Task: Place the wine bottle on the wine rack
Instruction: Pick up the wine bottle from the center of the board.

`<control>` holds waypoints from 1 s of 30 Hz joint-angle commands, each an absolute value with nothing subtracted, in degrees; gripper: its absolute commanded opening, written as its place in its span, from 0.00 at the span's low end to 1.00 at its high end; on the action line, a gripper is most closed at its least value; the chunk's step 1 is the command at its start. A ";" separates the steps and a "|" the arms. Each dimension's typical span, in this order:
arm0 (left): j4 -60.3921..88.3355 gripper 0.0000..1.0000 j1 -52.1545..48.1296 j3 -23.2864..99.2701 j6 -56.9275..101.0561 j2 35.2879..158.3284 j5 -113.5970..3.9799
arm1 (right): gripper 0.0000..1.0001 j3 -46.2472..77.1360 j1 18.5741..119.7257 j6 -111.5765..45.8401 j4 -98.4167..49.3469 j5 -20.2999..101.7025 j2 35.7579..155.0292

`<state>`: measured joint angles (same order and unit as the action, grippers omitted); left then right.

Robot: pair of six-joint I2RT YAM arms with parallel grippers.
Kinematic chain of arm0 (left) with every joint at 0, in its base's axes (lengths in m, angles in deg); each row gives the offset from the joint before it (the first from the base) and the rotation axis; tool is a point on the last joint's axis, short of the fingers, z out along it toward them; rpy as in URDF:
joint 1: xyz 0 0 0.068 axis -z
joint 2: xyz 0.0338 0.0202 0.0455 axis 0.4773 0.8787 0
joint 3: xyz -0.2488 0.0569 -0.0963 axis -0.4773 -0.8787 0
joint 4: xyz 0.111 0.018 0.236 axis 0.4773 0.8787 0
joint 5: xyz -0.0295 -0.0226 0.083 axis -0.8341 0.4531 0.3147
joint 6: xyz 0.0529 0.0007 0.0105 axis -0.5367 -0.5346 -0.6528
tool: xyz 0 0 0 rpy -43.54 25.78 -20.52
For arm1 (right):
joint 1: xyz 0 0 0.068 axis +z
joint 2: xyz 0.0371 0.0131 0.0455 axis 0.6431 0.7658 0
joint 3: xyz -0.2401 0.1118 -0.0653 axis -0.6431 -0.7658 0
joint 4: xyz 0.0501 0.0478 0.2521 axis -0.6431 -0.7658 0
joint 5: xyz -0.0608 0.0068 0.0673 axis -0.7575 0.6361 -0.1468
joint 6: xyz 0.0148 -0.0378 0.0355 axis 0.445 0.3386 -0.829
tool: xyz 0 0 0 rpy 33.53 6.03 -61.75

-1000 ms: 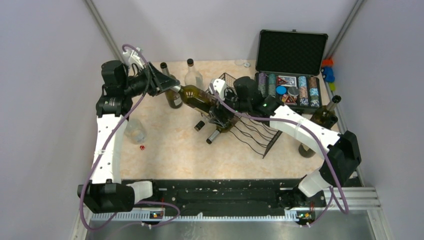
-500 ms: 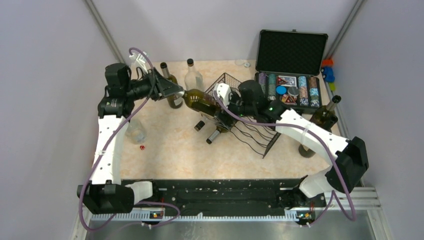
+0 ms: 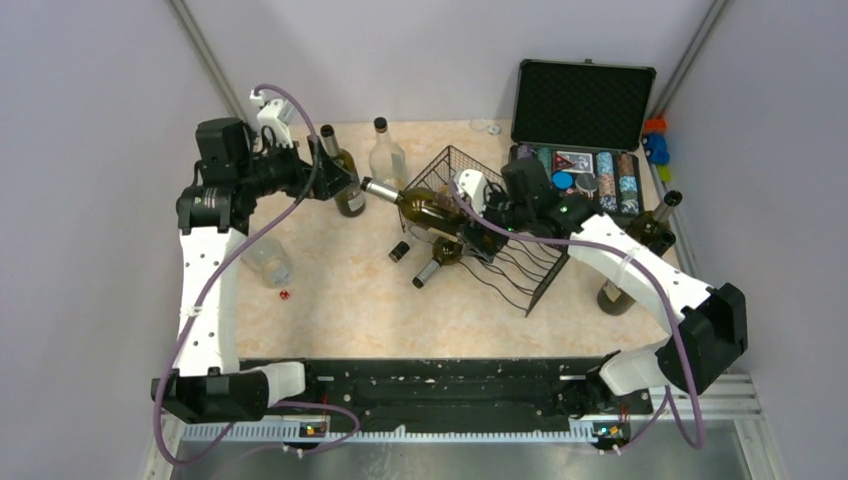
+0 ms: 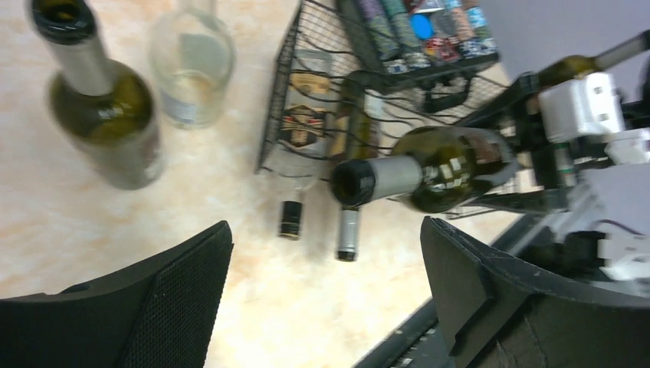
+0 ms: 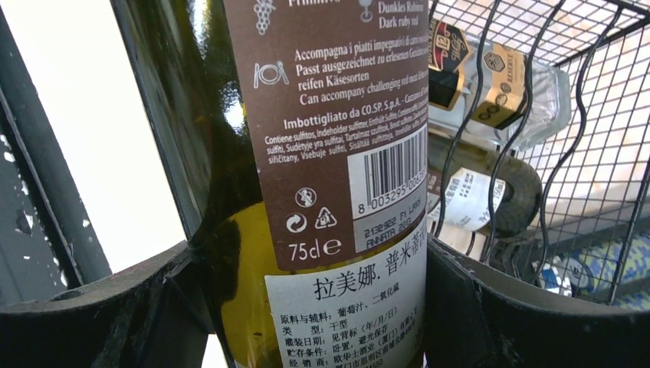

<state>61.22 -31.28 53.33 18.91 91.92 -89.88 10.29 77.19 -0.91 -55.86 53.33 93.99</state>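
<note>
The wine bottle (image 3: 425,207) is dark green with a brown label (image 5: 337,138). It hangs tilted, neck end higher, over the left end of the black wire wine rack (image 3: 510,255), neck pointing left. My right gripper (image 3: 452,212) is shut on the bottle's body, one finger (image 5: 115,307) on each side of it. My left gripper (image 3: 322,172) stands open, a short way left of the bottle's mouth (image 4: 352,182), with nothing between its fingers (image 4: 184,284). Two other bottles lie in the rack (image 4: 306,100), their necks (image 4: 346,241) sticking out at the front.
A green bottle (image 3: 347,190) and a clear bottle (image 3: 388,152) stand just right of my left gripper. An open black case of poker chips (image 3: 585,150) sits at the back right, with another bottle (image 3: 650,230) in front of it. A clear jar (image 3: 270,262) and a red die (image 3: 284,295) lie at the left.
My left gripper has opened, let go of the bottle's neck and drawn back to the left. My right gripper has carried the bottle to the right, over the rack.
</note>
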 commanded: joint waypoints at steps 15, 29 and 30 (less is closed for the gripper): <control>87.34 0.95 -12.14 72.37 -28.45 96.65 -70.97 | 0.00 22.26 75.79 8.38 -69.55 65.05 97.77; 86.62 0.93 1.43 65.42 -32.11 93.59 -65.65 | 0.00 21.38 75.71 12.67 -78.77 66.63 99.52; 86.58 0.93 1.58 65.41 -32.37 93.46 -65.68 | 0.00 20.85 75.71 12.84 -78.94 66.63 99.30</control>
<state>88.17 0.79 65.44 -31.27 96.86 -66.36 19.45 75.79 10.83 -79.62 62.62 100.37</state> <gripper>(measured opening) 0.936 0.806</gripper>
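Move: The wine bottle, already clamped low on its body in the right hand, has its middle about 17 cm right of the empty left hand, 4 cm back and 11 cm lower. The wine rack's middle is some 8 cm ahead of the right hand, 4 cm to its right and 15 cm below. Inside, a racked dark bottle lies about 5 cm ahead and 4 cm left of that hand. From the left hand, a standing dark bottle is 8 cm ahead and 3 cm left. The wine bottle stays clamped in the right hand, which carries it mostly back about 5 cm, slightly right and down, turning some 20 degrees so the neck sinks and swings back. The open left hand first lifts and drifts left a little, then sweeps right, back and down, rolling its left side up and turning clockwise to come over the bottle's neck without visible contact. ##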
